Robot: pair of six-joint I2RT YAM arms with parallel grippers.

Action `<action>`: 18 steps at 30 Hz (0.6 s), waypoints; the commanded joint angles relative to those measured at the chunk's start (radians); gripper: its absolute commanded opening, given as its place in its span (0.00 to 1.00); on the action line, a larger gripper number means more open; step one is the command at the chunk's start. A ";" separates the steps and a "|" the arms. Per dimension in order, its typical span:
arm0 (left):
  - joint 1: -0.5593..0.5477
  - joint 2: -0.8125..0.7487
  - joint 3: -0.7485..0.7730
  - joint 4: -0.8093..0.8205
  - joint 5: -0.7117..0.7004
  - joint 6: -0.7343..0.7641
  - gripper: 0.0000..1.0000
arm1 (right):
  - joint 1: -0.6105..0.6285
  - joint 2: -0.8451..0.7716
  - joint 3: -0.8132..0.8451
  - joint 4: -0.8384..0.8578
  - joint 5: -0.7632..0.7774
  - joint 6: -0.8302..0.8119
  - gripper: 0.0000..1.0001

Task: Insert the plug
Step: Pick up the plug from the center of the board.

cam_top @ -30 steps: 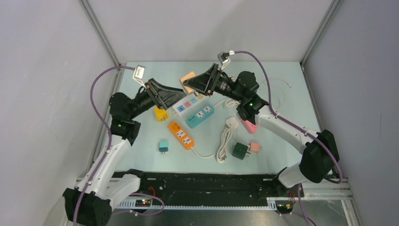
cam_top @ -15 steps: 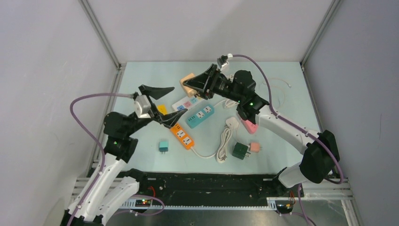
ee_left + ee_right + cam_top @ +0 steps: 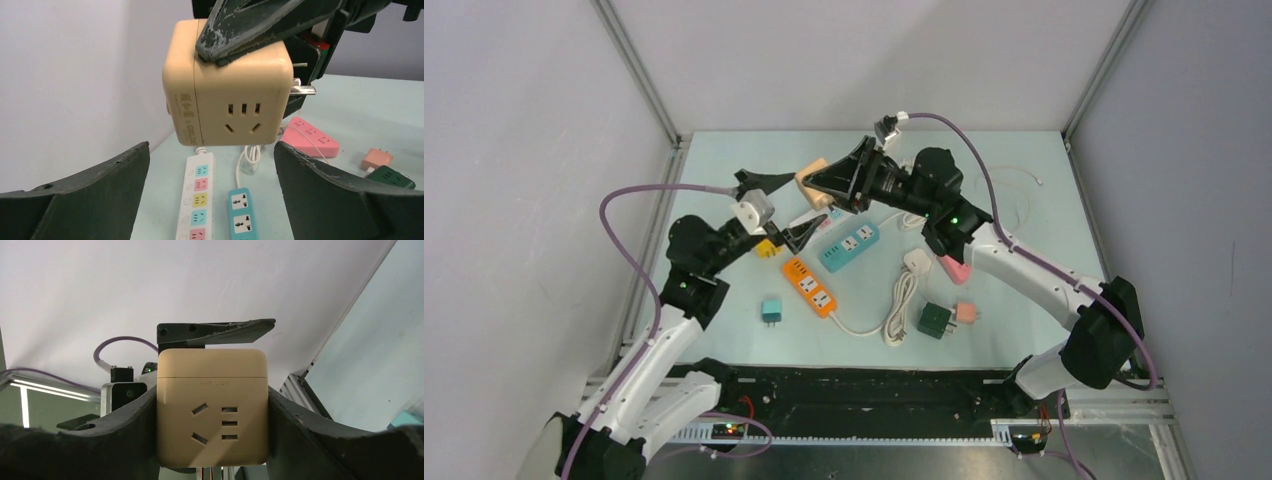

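Note:
A beige cube socket (image 3: 814, 172) hangs in the air over the back left of the table, and my right gripper (image 3: 817, 185) is shut on it. In the right wrist view the cube (image 3: 211, 407) sits tight between both fingers (image 3: 142, 415), socket face toward the camera. My left gripper (image 3: 788, 206) stands open just left of the cube and faces it. In the left wrist view the cube (image 3: 230, 100) floats ahead of the wide, empty left gripper (image 3: 211, 150). A yellow plug (image 3: 767, 248) lies on the table below the left gripper.
On the table lie a white strip (image 3: 199, 195), a teal strip (image 3: 849, 243), an orange strip (image 3: 809, 286), a pink strip (image 3: 952, 268), a small teal plug (image 3: 772, 310), a white plug with coiled cord (image 3: 916, 262), a dark green adapter (image 3: 935, 320) and a salmon plug (image 3: 965, 312).
My left gripper turned toward the cube and opened wide. My right gripper carried the cube a little to the left.

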 commanded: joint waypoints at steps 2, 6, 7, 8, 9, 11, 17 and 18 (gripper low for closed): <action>-0.006 -0.018 0.068 0.026 0.045 -0.007 0.98 | 0.005 0.011 0.064 0.015 -0.033 -0.039 0.59; -0.005 -0.028 0.082 0.026 0.058 -0.048 1.00 | -0.003 0.019 0.067 0.002 -0.071 -0.058 0.59; -0.004 -0.026 0.085 0.026 0.060 -0.060 1.00 | -0.005 0.022 0.067 0.000 -0.075 -0.059 0.59; -0.004 -0.022 0.090 0.026 0.066 -0.068 1.00 | -0.006 0.023 0.066 -0.006 -0.083 -0.065 0.59; -0.002 -0.020 0.093 0.026 0.070 -0.085 0.97 | -0.006 0.026 0.067 -0.007 -0.087 -0.067 0.58; 0.002 -0.013 0.097 0.027 0.099 -0.100 0.87 | -0.007 0.027 0.066 -0.014 -0.093 -0.075 0.58; 0.002 0.018 0.087 0.027 0.165 -0.102 0.58 | -0.003 0.021 0.066 -0.013 -0.097 -0.082 0.59; 0.003 0.019 0.082 0.026 0.172 -0.101 0.62 | -0.002 0.018 0.067 -0.012 -0.099 -0.081 0.59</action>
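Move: The plug, still clamped in the right hand's fingers, sits about 5 cm above the left hand's wide-open grip, some 2 cm nearer the base and 2 cm to the right. From the right hand, the left grip's gap is about 5 cm below, 2 cm ahead and 3 cm left. On the table, roughly 33 cm below the left hand, lie the white strip, 25 cm ahead and 2 right, and the teal strip, 14 ahead and 4 right. Upward and a little back, the left hand rises around the plug, gaining roughly 3 cm, while the right hand, keeping its grip, lowers the plug about 2.5 cm between the waiting fingers. Near the top the left fingers close from wide open and pinch the plug by its opposite sides, the hand easing slightly right and turning some 5 degrees clockwise. ##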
